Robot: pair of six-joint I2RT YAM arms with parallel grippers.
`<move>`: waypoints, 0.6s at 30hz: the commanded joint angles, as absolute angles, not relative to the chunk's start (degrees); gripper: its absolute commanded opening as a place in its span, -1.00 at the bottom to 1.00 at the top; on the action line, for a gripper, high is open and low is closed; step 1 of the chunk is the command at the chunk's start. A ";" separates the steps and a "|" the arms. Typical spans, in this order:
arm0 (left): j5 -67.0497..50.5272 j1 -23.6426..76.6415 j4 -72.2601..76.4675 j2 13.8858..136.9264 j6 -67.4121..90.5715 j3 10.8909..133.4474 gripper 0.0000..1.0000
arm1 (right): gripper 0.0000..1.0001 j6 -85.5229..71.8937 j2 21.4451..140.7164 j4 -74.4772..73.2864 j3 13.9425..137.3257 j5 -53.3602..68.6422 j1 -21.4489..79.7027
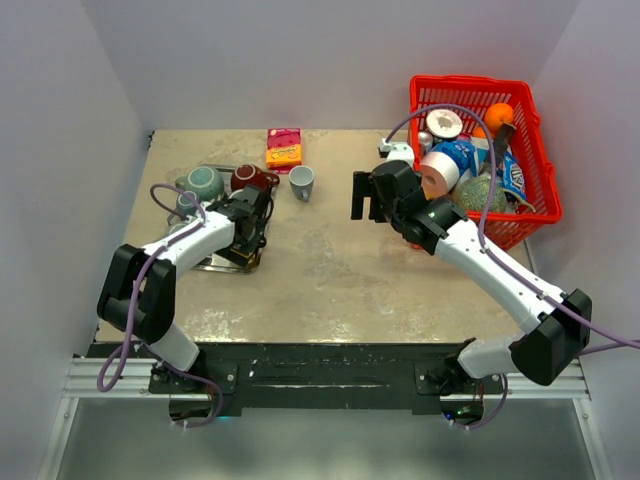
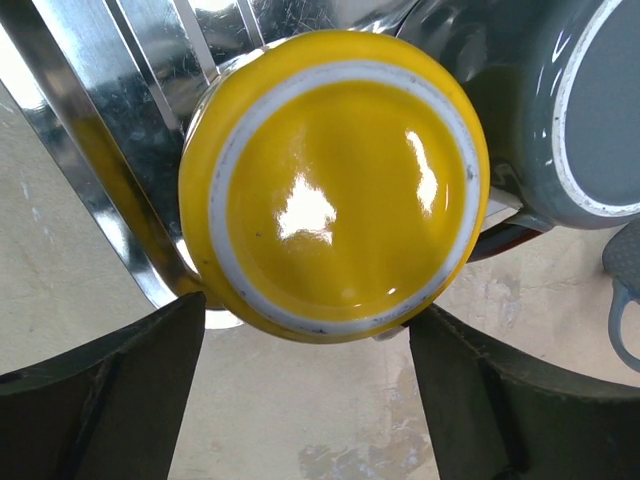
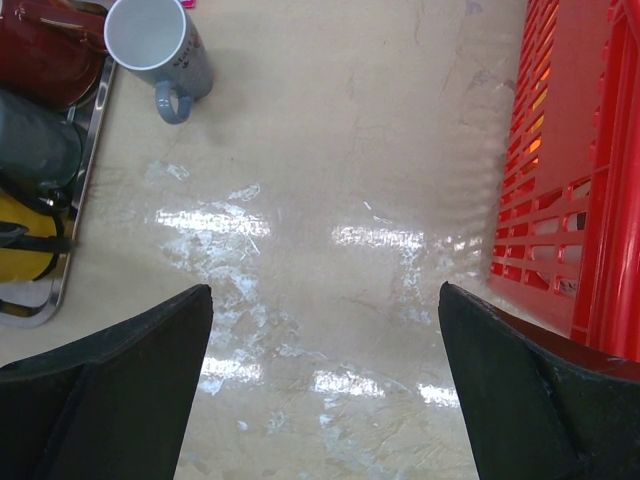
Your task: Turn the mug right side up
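A yellow mug (image 2: 335,190) stands upside down on a metal tray (image 2: 110,120), its glossy base with a white ring facing the left wrist camera. My left gripper (image 2: 306,308) is open, with one finger on each side of the mug's near edge, close to or just touching it. In the top view the left gripper (image 1: 250,225) hovers over the tray (image 1: 215,265) and hides most of the mug. My right gripper (image 1: 368,195) is open and empty above the bare tabletop, as its wrist view (image 3: 325,290) shows.
On the tray are a grey-green mug (image 1: 205,182), a dark red mug (image 1: 254,178) and a small blue-grey mug (image 1: 187,203). A light grey mug (image 1: 301,182) stands upright beside it. A pink-orange box (image 1: 284,148) lies behind. A full red basket (image 1: 530,130) stands at the right.
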State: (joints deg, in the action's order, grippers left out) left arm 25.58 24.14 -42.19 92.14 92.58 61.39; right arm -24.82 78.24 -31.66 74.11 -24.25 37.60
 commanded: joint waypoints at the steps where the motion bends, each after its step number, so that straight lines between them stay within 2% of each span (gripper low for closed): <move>1: 26.81 23.47 -40.52 90.61 92.37 60.56 0.56 | 0.94 -24.61 76.11 -30.06 73.65 -23.91 37.27; 8: 24.96 23.47 -40.87 89.30 90.27 59.51 0.37 | 0.93 -25.05 75.85 -29.71 73.13 -23.64 37.26; 11: 24.43 23.47 -40.69 88.51 89.74 58.45 0.23 | 0.93 -25.14 75.85 -29.62 72.86 -23.38 37.18; 15: 24.00 23.47 -41.31 88.33 89.39 57.83 -0.08 | 0.92 -25.22 75.85 -29.44 72.51 -23.20 37.18; 18: 23.82 23.47 -41.57 88.24 89.12 57.83 -0.16 | 0.92 -25.31 75.85 -29.44 72.33 -23.12 37.18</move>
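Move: The upturned yellow mug is right at the left hand's fingertips, its middle about 4 cm ahead and 4 cm to the left, roughly level in height. The dark mug stands some 12 cm ahead and 1 cm left, and the light-blue cup, already upright on the table, about 19 cm ahead and 13 cm to the right. From the right hand the yellow mug lies some 31 cm to the left, about 2 cm ahead and 17 cm below. Close in against the yellow mug's near-right side, the left fingers close from wide open to about half open, narrowing around what seems to be the handle; a firm pinch can't be seen yet. Meanwhile the left hand eases back a bit over 1 cm and sinks about half a centimetre, the wrist hardly turning. ##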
